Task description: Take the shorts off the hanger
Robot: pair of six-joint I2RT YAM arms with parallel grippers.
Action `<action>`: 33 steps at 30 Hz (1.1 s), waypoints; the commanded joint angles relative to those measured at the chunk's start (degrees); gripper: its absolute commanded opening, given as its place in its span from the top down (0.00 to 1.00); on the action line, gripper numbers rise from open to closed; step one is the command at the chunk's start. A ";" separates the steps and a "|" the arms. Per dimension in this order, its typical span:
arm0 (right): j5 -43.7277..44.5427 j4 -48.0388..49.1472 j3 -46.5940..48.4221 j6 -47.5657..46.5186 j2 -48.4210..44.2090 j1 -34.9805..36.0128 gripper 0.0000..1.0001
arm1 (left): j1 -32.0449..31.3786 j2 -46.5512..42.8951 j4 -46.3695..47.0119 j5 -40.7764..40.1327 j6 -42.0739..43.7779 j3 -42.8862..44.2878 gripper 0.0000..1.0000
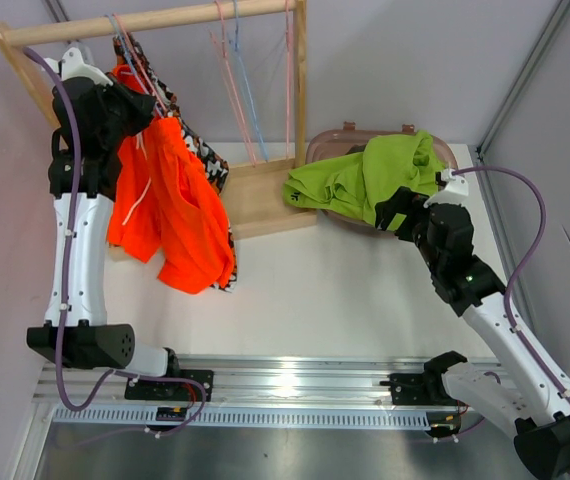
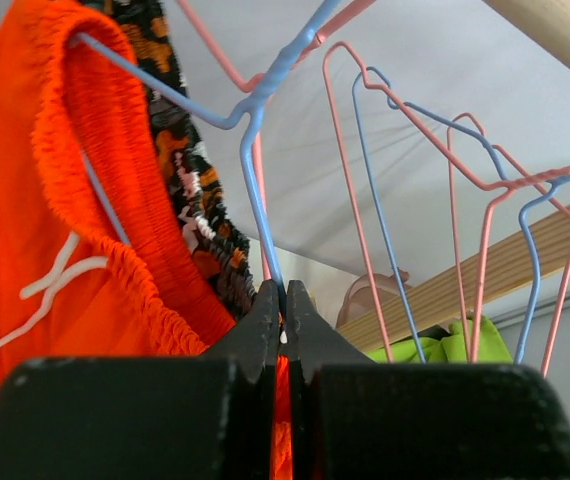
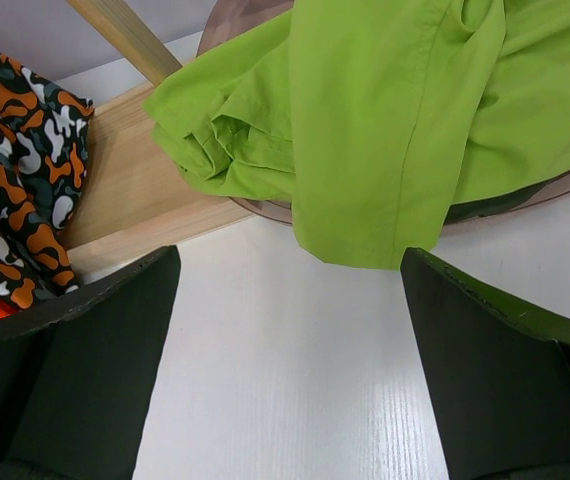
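Observation:
The bright orange shorts hang on a blue hanger at the left end of the wooden rack, with the camouflage shorts right behind them. My left gripper is raised at the orange waistband. In the left wrist view it is shut on the blue hanger's wire, with orange cloth in the gap below. The lime green shorts lie over a pinkish basin. My right gripper is open and empty above the table in front of them. A dark cloth shows under the lime pair.
Several empty pink and blue wire hangers hang on the rod to the right of the shorts. The rack's wooden base board lies beside the basin. The rack's upright post stands between hangers and basin.

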 commanded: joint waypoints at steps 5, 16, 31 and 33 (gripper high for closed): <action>0.22 2.05 -0.25 0.47 -0.68 0.31 0.00 | 0.64 0.70 0.88 2.29 0.15 4.33 1.00; -2.68 5.65 7.47 -3.31 -0.86 8.73 0.01 | 0.64 3.61 -9.76 4.66 0.42 26.03 1.00; -6.55 14.71 32.42 -10.78 20.48 39.41 0.01 | 0.72 -1.31 -7.48 6.51 -3.27 25.61 1.00; -5.94 15.41 34.81 -11.66 24.97 42.66 0.00 | 0.72 -2.36 -6.69 5.90 -3.71 24.56 1.00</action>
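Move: The left gripper is already shut on the blue hanger; the orange shorts hang from it, their middle about 18 cm below that hand, 2 cm left and 2 cm back. The rail runs about 14 cm straight ahead and 8 cm up; the patterned shorts hang 10 cm ahead, 4 cm right, 15 cm down. From the right hand the orange shorts lie some 45 cm left and 8 cm ahead, level; the green shorts, 28 cm ahead, 2 cm right, 20 cm down. Keep the left gripper shut on the blue hanger and lift about 10 cm, drawing back some 6 cm towards the robot, to unhook it from the rail. As it rises, sweep the open right hand some 26 cm left towards the orange shorts, climbing about 17 cm, easing back, turning roughly 45 degrees counter-clockwise and tipping its fingers up; don't touch the shorts yet. ##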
